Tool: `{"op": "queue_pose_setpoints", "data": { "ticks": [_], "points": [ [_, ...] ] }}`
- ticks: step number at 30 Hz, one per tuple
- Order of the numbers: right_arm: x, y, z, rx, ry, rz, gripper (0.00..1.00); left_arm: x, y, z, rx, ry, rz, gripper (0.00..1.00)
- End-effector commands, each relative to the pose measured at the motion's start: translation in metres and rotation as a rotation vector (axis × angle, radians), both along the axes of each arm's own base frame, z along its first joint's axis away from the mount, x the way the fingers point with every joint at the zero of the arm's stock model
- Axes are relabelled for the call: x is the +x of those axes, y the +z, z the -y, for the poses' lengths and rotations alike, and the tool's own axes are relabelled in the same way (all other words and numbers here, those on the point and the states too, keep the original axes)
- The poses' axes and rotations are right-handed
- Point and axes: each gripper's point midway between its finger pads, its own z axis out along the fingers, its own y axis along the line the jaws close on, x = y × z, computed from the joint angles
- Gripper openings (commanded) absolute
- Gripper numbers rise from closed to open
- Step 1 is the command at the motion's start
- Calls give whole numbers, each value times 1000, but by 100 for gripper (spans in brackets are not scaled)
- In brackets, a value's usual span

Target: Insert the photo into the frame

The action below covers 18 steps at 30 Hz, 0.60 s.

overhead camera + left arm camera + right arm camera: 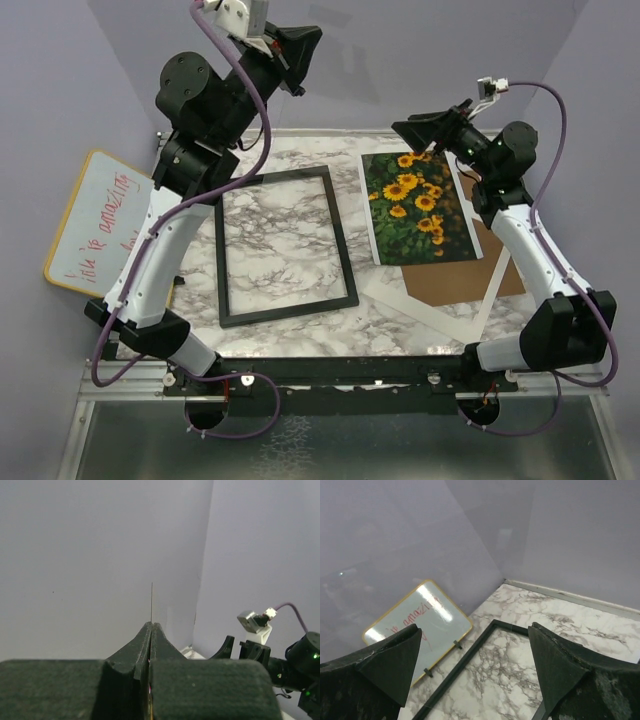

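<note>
The photo (420,205), yellow sunflowers on dark green, lies face up on the right of the marble table. The black frame (285,245) lies flat to its left, with marble showing through it. My right gripper (412,138) hovers over the photo's far edge, open and empty. In the right wrist view its gripper (474,630) points over the frame (470,660), and the photo is out of that view. My left gripper (305,50) is raised high at the back, shut. In the left wrist view a thin dark line rises from its gripper (151,624); I cannot tell what it is.
A brown backing board (450,280) and a white mat (440,315) lie partly under the photo's near end. A yellow-rimmed whiteboard (100,220) leans off the table's left side and also shows as the whiteboard (420,615) in the right wrist view. Purple walls close the back and sides.
</note>
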Motion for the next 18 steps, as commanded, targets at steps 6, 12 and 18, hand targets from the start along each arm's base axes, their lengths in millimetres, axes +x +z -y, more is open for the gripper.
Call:
{"op": "queue_pose_setpoints", "data": {
  "ticks": [6,12,18],
  "points": [
    [-33,36,-15,166,221,167,94,-80,81,-22,-186,-163,241,0],
    [-34,47,-25,162,315,218,95,-97,87,-28,-191,-180,271,0],
    [-47,56,-36,159,400,280,96,-97,92,-33,-220,-165,272,0]
  ]
}}
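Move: My left hand still holds the clear sheet over the frame; the frame's middle lies about 62 cm below that hand, some 3 cm back and 5 cm left, with the photo 8 cm ahead and 21 cm right. My open right hand has the hanging sheet about 8 cm to its left, 3 cm back and 5 cm up. The photo lies 40 cm below that hand, 2 cm ahead and 9 cm right, and the frame is 15 cm left and 8 cm back. I draw my left hand back about 9 cm and up just as far, with a little drift left, its shut fingers keeping their pinch on the clear sheet and tipping upward some 15 degrees. My right hand rises a few centimetres, easing left and slightly back and swinging its wide-open fingers counter-clockwise, with no touch to be seen. ##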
